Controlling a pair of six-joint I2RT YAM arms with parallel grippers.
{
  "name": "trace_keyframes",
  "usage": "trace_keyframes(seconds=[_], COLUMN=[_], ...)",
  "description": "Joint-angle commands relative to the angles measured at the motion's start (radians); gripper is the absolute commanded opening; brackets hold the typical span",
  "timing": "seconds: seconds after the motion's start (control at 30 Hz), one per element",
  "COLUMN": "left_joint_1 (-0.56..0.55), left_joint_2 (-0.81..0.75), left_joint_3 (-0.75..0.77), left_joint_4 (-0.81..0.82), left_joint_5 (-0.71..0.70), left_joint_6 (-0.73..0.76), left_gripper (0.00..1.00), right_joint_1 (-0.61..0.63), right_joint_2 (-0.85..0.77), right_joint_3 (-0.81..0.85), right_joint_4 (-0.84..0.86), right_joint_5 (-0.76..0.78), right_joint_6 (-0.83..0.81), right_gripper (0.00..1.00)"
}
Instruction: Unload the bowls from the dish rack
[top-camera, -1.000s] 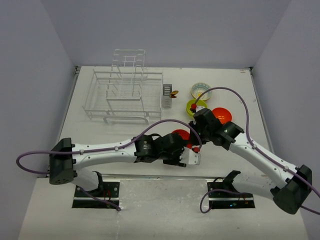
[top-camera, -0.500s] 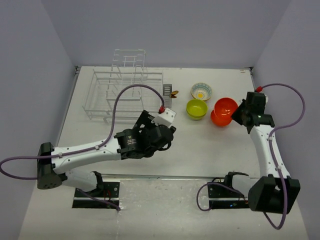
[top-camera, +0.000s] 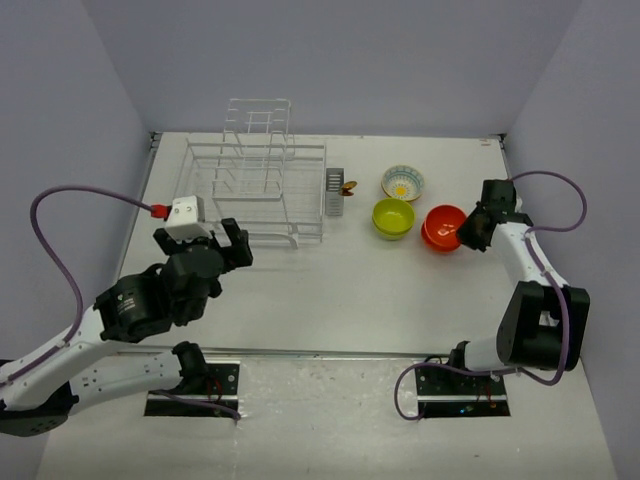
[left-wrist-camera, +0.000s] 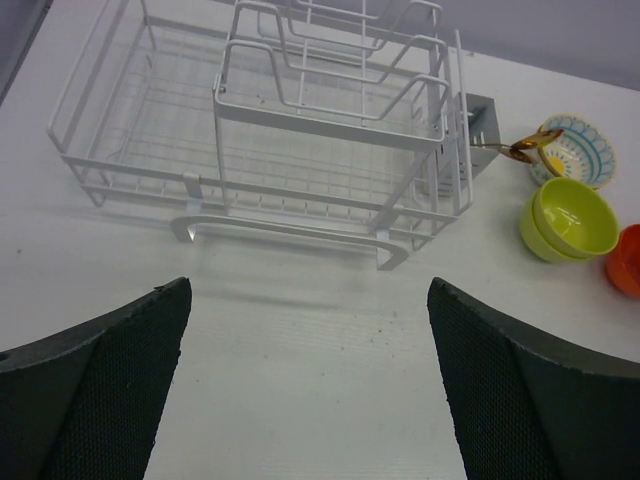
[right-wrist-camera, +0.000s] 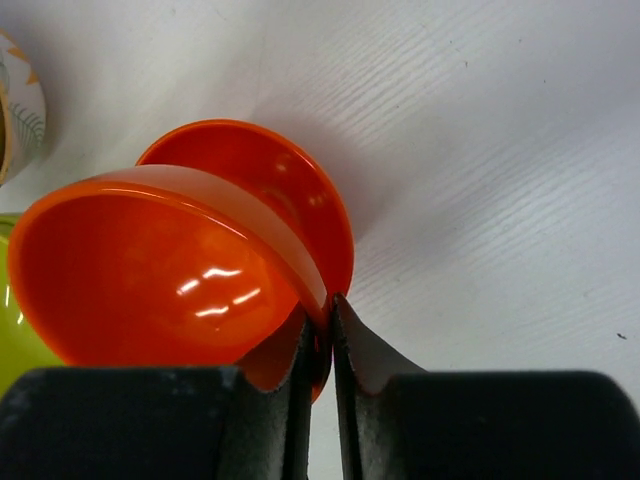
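Note:
The white wire dish rack (top-camera: 250, 190) stands at the back left with no bowls in it; it also shows in the left wrist view (left-wrist-camera: 270, 130). The bowls sit right of it: a flower-patterned bowl (top-camera: 402, 182), lime-green bowls (top-camera: 393, 218) stacked, and orange bowls (top-camera: 443, 227). My right gripper (top-camera: 470, 232) is shut on the rim of the upper orange bowl (right-wrist-camera: 150, 270), which rests tilted in a second orange bowl (right-wrist-camera: 290, 190). My left gripper (top-camera: 215, 240) is open and empty, in front of the rack's left part.
A grey cutlery basket (top-camera: 334, 190) hangs on the rack's right end, with a brown utensil (left-wrist-camera: 520, 148) sticking out of it. The table's side walls stand close at left and right.
My left arm has swung back from the table's middle to the left, gripper open. My right arm has carried the orange bowl to the right and set it into the other orange bowl.

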Motion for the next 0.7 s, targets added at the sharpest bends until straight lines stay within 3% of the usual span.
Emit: trace_keyframes(seconds=[0.0, 0.13, 0.17, 0.23, 0.33, 0.43, 0.5, 0.53, 0.67], left_joint_1=[0.004, 0.022, 0.041, 0.071, 0.163, 0.264, 0.331, 0.399, 0.529], left_joint_2=[0.06, 0.1, 0.111, 0.146, 0.174, 0.157, 0.139, 0.136, 0.107], left_joint_3=[-0.02, -0.054, -0.066, -0.076, -0.079, -0.091, -0.109, -0.116, -0.148], left_joint_4=[-0.078, -0.049, -0.018, 0.017, 0.072, 0.14, 0.167, 0.187, 0.174], left_joint_5=[-0.08, -0.08, -0.063, -0.019, 0.044, 0.107, 0.159, 0.175, 0.232], left_joint_6=[-0.105, -0.1, -0.094, -0.067, -0.039, -0.019, 0.015, 0.027, 0.049], left_gripper=[1.0, 1.0, 1.0, 1.0, 1.0, 1.0, 1.0, 1.0, 1.0], right_joint_1=[-0.005, -0.005, -0.005, -0.005, -0.007, -0.007, -0.004, 0.004, 0.01], right_joint_2=[-0.001, -0.007, -0.016, -0.041, -0.1, -0.249, -0.389, -0.436, -0.617], right_joint_3=[0.004, 0.004, 0.001, 0.001, 0.018, 0.021, 0.019, 0.03, 0.103], right_joint_4=[0.088, 0.086, 0.086, 0.082, 0.036, 0.002, -0.015, -0.047, -0.202], right_joint_5=[-0.001, -0.044, -0.059, -0.07, -0.081, -0.12, -0.194, -0.202, -0.205], right_joint_6=[0.023, 0.007, 0.006, -0.003, -0.014, -0.028, -0.058, -0.086, -0.149], right_gripper=[0.14, 0.26, 0.34, 0.42, 0.48, 0.6, 0.76, 0.96, 0.99])
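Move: The lower orange bowl, into which the held one is to settle, has its middle about 5 cm to the right hand's left, 1 cm ahead and 5 cm below; that hand still pinches the upper bowl's right rim. The green bowls stand some 18 cm to its left and 4 cm ahead, the patterned bowl 16 cm left and 13 cm ahead, both also about 5 cm lower. From the left hand the lower orange bowl is roughly 54 cm right, 13 cm ahead and 27 cm down. The upper orange bowl's rim is let go as the right fingers spread wide, that hand first easing about 1 cm forward, then rising some 16 cm away from the stack, drawing back slightly and a little left as its fingers tip up about 30 degrees. The left hand, empty and open, sinks about 7 cm, then swings forward and left before the rack, turning counter-clockwise. ##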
